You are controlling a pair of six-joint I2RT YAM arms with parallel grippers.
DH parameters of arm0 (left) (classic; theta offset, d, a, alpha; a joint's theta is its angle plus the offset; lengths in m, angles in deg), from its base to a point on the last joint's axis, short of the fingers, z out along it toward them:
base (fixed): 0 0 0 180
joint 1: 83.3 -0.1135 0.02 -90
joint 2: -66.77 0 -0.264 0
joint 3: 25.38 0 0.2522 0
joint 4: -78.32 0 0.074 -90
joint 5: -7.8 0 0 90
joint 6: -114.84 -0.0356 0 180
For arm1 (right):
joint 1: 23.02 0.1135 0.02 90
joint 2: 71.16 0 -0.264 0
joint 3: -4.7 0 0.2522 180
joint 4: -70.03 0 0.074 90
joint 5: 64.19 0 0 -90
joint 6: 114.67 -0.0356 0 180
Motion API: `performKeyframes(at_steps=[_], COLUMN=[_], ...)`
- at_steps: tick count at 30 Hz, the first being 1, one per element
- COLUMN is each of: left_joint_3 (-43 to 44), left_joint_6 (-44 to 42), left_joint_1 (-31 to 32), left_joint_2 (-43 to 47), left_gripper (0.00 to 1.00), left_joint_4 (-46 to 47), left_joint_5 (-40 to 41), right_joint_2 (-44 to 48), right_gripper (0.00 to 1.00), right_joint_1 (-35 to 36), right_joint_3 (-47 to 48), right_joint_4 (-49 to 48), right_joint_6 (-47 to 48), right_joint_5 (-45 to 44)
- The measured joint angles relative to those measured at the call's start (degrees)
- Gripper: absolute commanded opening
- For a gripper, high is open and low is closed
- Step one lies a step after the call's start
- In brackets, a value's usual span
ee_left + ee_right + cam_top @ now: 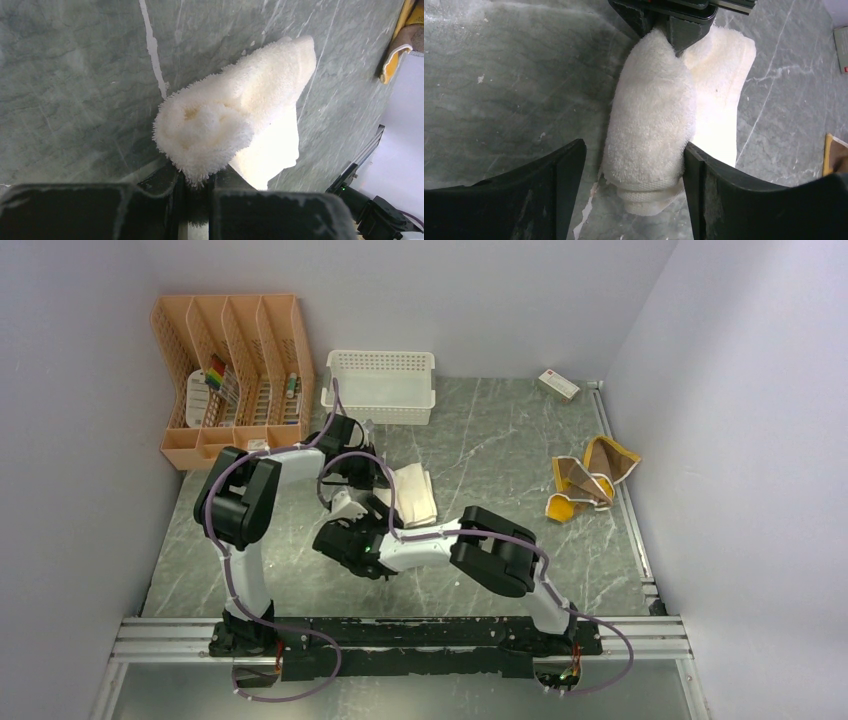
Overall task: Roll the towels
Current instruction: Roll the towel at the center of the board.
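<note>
The white towel [415, 495] lies mid-table, part of it wound into a thick roll [649, 115] and a flat part spreading beside it. My left gripper [200, 182] is shut on one fluffy end of the roll [205, 130]. My right gripper [634, 150] is open and straddles the other end: its right finger [696, 170] touches the roll, and its left finger [569, 165] stands off it with a gap. In the top view the left gripper [372, 478] and right gripper [352, 520] meet over the towel's left side. The mustard-yellow towel [590, 480] lies crumpled near the right wall.
A white lattice basket [380, 385] stands at the back, just behind the arms. An orange slotted rack [235, 375] with small items fills the back left corner. A small white box [558, 385] lies at the back right. A metal rail [625, 510] runs along the table's right edge.
</note>
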Motion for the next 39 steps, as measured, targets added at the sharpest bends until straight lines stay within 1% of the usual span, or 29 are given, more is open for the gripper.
performKeyframes(at_steps=[1,3,4,5,8,13,15,17,18,20,22,23,24,26,29,33,39], left_joint_3=[-0.04,-0.35,-0.52,-0.72,-1.22,-1.88,-2.19,-2.78,-3.34,-4.79,-7.06,-8.00,-8.68,-9.11,-9.07,-8.94,-9.66], left_joint_6=[0.00,0.04,0.04,0.09,0.33,0.66,0.68,0.96,1.18,1.62,2.14,2.49,2.78,3.17,3.43,3.45,3.48], left_joint_1=[0.00,-0.02,-0.04,-0.07,-0.24,-0.55,-0.72,-0.94,-1.14,-1.70,-2.27,-2.67,-3.02,-3.45,-3.80,-3.87,-3.63], left_joint_2=[0.00,-0.02,-0.07,-0.09,-0.17,-0.15,-0.09,0.28,0.72,1.92,4.26,5.62,7.15,10.27,15.65,21.03,20.90], left_gripper=[0.07,0.07,0.07,0.07,0.07,0.07,0.09,0.20,0.29,0.52,0.71,0.75,0.75,0.86,0.88,0.87,0.86], left_joint_4=[0.15,0.81,1.20,1.62,2.73,3.93,4.22,4.55,4.72,4.74,4.09,3.26,2.29,0.42,-0.66,-0.74,-0.02], left_joint_5=[-0.39,-0.98,-1.27,-1.57,-2.54,-3.39,-3.63,-3.76,-3.82,-3.72,-3.02,-2.49,-1.95,-0.68,1.01,2.10,2.10], right_joint_2=[-0.20,-0.57,-0.92,-1.27,-1.73,-0.55,1.77,5.55,7.82,11.91,16.09,17.73,19.04,20.90,23.39,27.43,32.39], right_gripper=[0.56,0.35,0.27,0.19,0.01,0.00,0.00,0.00,0.00,0.00,0.00,0.00,0.00,0.00,0.00,0.00,0.00], right_joint_1=[-0.02,-0.04,-0.13,-0.26,-0.57,-0.66,-1.14,-2.16,-2.82,-4.07,-5.33,-5.90,-6.40,-7.41,-9.53,-14.36,-24.35], right_joint_3=[0.00,-0.02,-0.04,-0.15,-0.26,-2.47,-5.68,-10.14,-12.70,-16.87,-21.18,-22.82,-24.20,-26.45,-30.25,-37.11,-47.06], right_joint_4=[-0.11,-0.22,-0.17,-0.09,-0.15,-2.54,-5.86,-9.70,-11.54,-14.21,-16.83,-17.73,-18.71,-20.81,-24.92,-32.35,-44.72], right_joint_6=[-0.44,-1.31,-1.68,-1.95,-3.06,-3.96,-4.28,-4.85,-5.29,-6.10,-7.13,-7.74,-8.28,-9.46,-11.54,-15.50,-23.43], right_joint_5=[-0.24,-0.33,-0.42,-0.68,-1.18,-1.38,0.42,3.85,5.90,9.81,14.01,15.91,17.62,20.63,25.62,34.69,50.27])
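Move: My left hand already pinches the far end of the towel roll. The roll's near end sits just inside my open right fingers, about 1 cm ahead, 1 cm right and 1 cm below; from my left hand it lies some 8 cm back and level sideways. The towel's flat part is about 6 cm ahead and 6 cm right of my right hand, 3 cm lower. The white basket stands roughly 19 cm ahead of my left hand, straight out. I sink my right hand about 1 cm and close it on the near end of the towel roll while my left keeps its pinch. Then I carry that end some 6 cm right, rolling the wrist about 60 degrees, left side rising, and tipping it down. Meanwhile my left fingers open wide, let go, and back off 4 cm left, then rise 8 or 9 cm. ##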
